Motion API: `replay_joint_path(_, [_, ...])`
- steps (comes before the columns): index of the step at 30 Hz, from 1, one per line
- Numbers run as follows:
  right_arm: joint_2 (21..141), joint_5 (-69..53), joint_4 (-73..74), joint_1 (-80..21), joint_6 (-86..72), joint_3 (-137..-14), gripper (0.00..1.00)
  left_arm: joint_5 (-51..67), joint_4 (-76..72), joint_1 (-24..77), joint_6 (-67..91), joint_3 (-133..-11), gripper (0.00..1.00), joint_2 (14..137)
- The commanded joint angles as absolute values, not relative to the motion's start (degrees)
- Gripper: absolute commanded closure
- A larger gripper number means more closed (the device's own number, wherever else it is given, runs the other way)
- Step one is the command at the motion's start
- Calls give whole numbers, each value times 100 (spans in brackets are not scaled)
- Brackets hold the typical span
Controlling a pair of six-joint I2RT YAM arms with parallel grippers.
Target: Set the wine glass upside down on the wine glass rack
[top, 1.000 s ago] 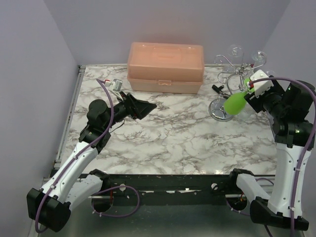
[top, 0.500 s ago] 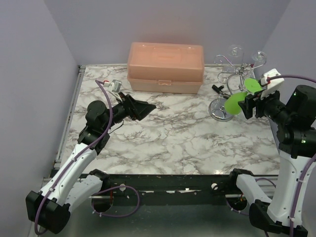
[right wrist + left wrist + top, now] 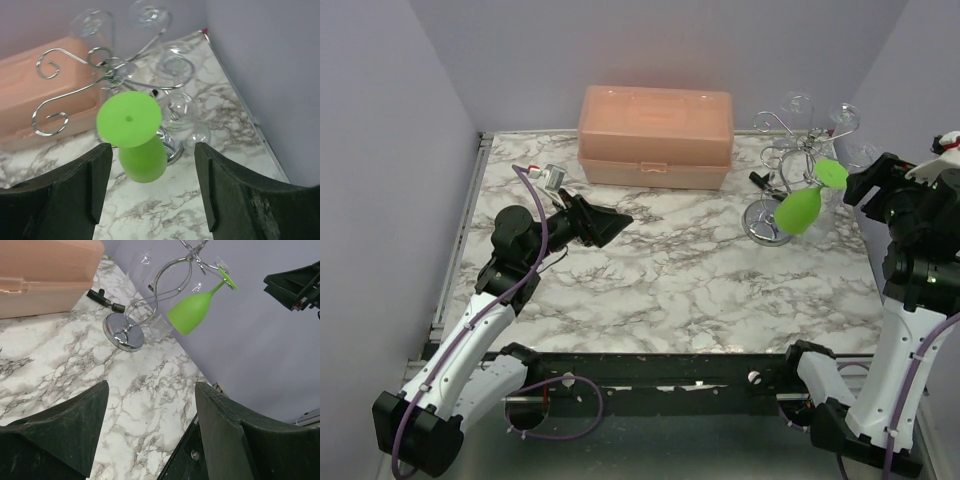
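The green wine glass (image 3: 803,205) hangs upside down, tilted, from an arm of the silver wire rack (image 3: 782,160), its foot (image 3: 831,173) caught in the wires. It also shows in the left wrist view (image 3: 194,310) and the right wrist view (image 3: 136,135). The rack's round shiny base (image 3: 123,332) stands on the marble table. Clear glasses (image 3: 176,67) hang on other arms. My right gripper (image 3: 880,185) is open and empty, raised right of the glass and apart from it. My left gripper (image 3: 605,222) is open and empty over the table's left part.
A closed peach plastic box (image 3: 656,135) stands at the back centre. A small black object (image 3: 106,299) lies beside the rack's base. A small metal camera is mounted on my left arm. Walls close in on the left, back and right.
My right gripper has let go of the green glass, opened, and drawn back to the right and up. The glass now hangs from the rack. The left arm has barely moved.
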State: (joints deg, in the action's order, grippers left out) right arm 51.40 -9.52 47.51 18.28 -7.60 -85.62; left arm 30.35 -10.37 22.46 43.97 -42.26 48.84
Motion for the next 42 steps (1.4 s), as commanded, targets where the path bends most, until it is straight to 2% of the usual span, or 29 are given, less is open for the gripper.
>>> replay_joint_path(1, [5144, 333, 4540, 2173, -2086, -8037, 28, 3273, -928, 2160, 4154, -4234, 28, 4787])
replay_joint_path(7, [5276, 338, 4474, 2665, -2796, -7337, 30, 3379, -854, 2079, 4048, -4240, 28, 4801])
replay_joint_path(16, [5613, -379, 4124, 3215, -3322, -6481, 33, 3377, -877, 1987, 4034, -4184, 28, 4807])
replay_joint_path(22, [5917, -1477, 3780, 3287, -3099, -5619, 27, 3384, -1075, 1951, 4143, -4148, 28, 4970])
replay_joint_path(28, [6004, -1524, 3363, 3335, -3136, -5037, 27, 3349, -1166, 1934, 4195, -4171, 28, 5134])
replay_joint_path(37, [6296, -1671, 1665, 3331, -3594, -4122, 45, 3430, -1195, 1925, 4258, -4333, 28, 5429])
replay_joint_path(42, [6448, -1857, 1003, 3331, -3810, -4001, 50, 3428, -1187, 1925, 4315, -4407, 28, 5515])
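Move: The clear glass still standing on the table is roughly 13 cm ahead of the empty right gripper, about 3 cm to its right and some 32 cm below. The green glass already hangs about 9 cm ahead, 4 cm left and 10 cm below the gripper; the rack's round base is some 12 cm ahead, 7 cm left and 39 cm below. From the left gripper, the clear glass lies roughly 15 cm ahead, 46 cm right and 24 cm below. Leave the hung green glass and drop the right gripper nearly 30 cm towards the clear glass on the table, swinging about 8 cm right at first, then slightly back left and finally forward. Roll its left side up some 40 degrees, tip the fingers down and narrow them partway, stopping short of the glass. Ease the left gripper about 3 cm down and slightly forward. ##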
